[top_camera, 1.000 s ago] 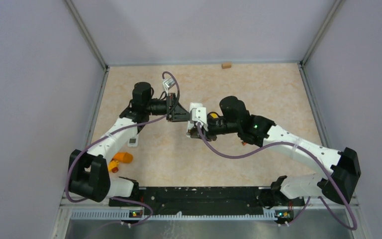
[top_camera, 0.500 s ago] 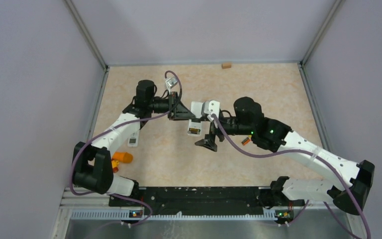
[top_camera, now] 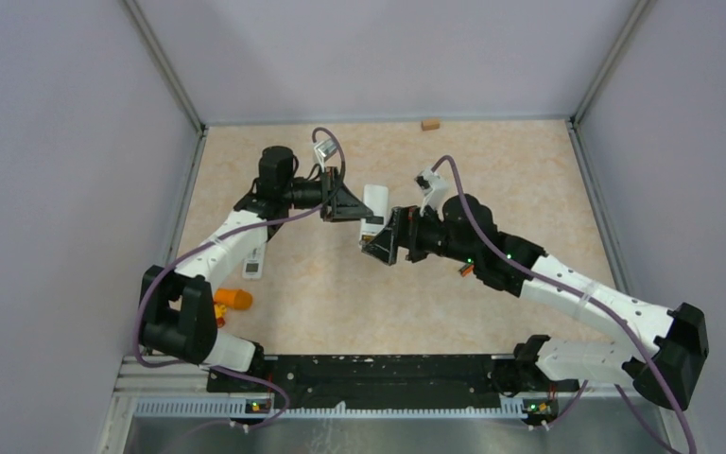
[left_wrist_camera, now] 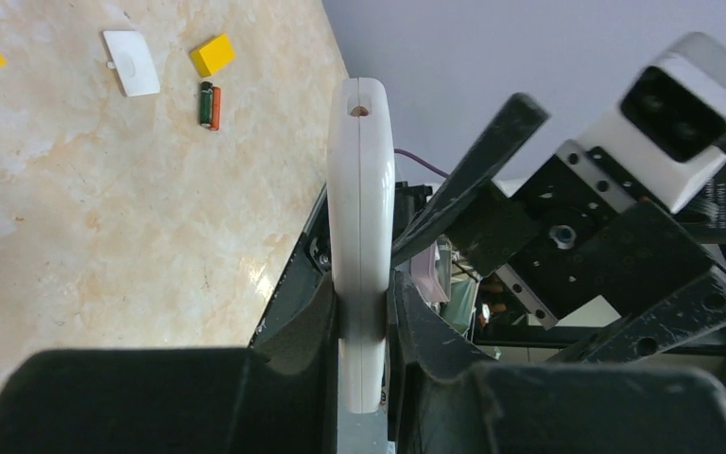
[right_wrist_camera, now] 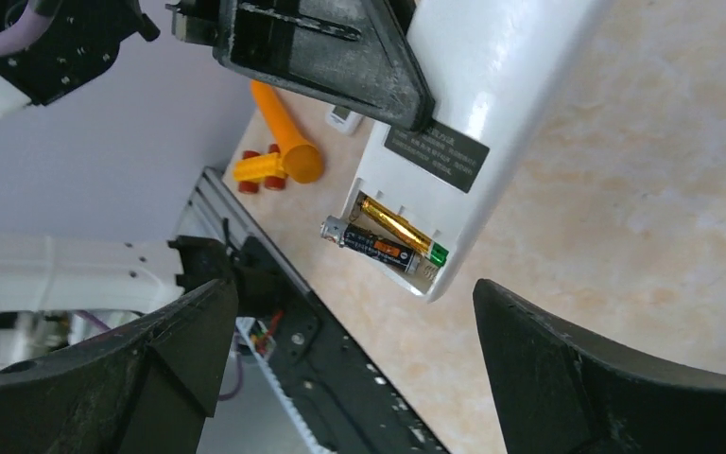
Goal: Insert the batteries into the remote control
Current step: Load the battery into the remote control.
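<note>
My left gripper [left_wrist_camera: 364,293] is shut on the remote control [left_wrist_camera: 361,189], holding this slim white remote above the table [top_camera: 321,284]. In the right wrist view the remote control [right_wrist_camera: 501,76] shows its open battery recess. Two of the batteries lie in it: a gold one [right_wrist_camera: 392,219] and a dark one with an orange label [right_wrist_camera: 375,246], whose end sticks out past the recess edge. Two more batteries, one dark green and one orange, lie on the table. My right gripper [right_wrist_camera: 354,369] is open just below the remote, holding nothing. From above, the left gripper [top_camera: 345,203] and right gripper [top_camera: 383,241] flank the remote [top_camera: 373,210].
A white battery cover [left_wrist_camera: 132,62] and a small yellow block [left_wrist_camera: 212,54] lie near the loose batteries. A second white remote [top_camera: 254,265] and an orange cylinder [top_camera: 236,299] sit at the left. A tan block [top_camera: 429,123] lies by the back wall.
My right gripper opened wide, let go near the battery recess, turned and drew back slightly. The left gripper kept its hold on the remote, shifting a little.
</note>
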Action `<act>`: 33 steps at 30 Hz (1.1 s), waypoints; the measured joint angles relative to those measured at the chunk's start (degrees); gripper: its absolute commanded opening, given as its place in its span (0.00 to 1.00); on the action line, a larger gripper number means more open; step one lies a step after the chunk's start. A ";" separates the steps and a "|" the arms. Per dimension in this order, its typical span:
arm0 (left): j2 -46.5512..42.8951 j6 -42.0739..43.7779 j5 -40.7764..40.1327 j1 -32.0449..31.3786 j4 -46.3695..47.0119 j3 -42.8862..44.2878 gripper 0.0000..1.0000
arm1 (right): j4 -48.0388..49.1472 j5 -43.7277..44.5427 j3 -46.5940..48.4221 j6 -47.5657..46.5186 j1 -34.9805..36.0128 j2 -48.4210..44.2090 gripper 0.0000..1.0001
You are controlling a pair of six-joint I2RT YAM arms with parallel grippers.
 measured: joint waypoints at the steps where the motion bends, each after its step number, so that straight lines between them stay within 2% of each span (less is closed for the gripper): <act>1: 0.00 -0.44 0.04 0.00 0.28 -0.02 0.00 | 1.42 -0.22 -1.05 2.75 0.00 0.00 0.99; 7: -0.02 -2.29 0.24 -0.02 2.62 -0.22 0.00 | 9.86 -0.20 -6.47 15.39 0.00 0.00 0.98; 12: -0.09 -3.48 0.33 0.15 3.78 -0.72 0.00 | 12.85 0.09 -7.10 20.17 -0.07 1.05 0.86; 19: -0.17 -3.82 0.31 -0.02 4.33 -1.11 0.00 | 12.66 0.02 -5.42 22.12 -0.11 5.81 0.71; 28: -0.63 -4.66 0.52 -0.02 4.42 -1.22 0.00 | 11.23 0.61 -4.83 22.38 -0.37 6.29 0.53; 33: -0.72 -4.68 0.52 0.00 4.50 -1.31 0.00 | 10.62 0.87 -4.83 22.99 -0.66 6.36 0.49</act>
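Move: At the open end of the remote, which the left hand holds, the loose black battery lies about 4 cm to the right hand's left, 2 cm ahead and 3 cm below. The gold battery beside it is some 3 cm ahead, 4 cm left and 2 cm down. The left gripper's fingertips, on the remote's dark label, are 7 cm ahead of the right hand, 3 cm left and about level. From the left hand the black battery is some 5 cm back, level sideways and 3 cm below. Reaching down and to its left, and a little forward, the right hand goes about 4 cm towards the black battery, mostly along its own fingers, while rolling some 25 degrees about their line, clockwise seen from behind the hand. Its wide-open fingers then close to roughly half, coming in on both sides of the remote's battery end. The left hand stays in place and keeps its pinch on the remote. ##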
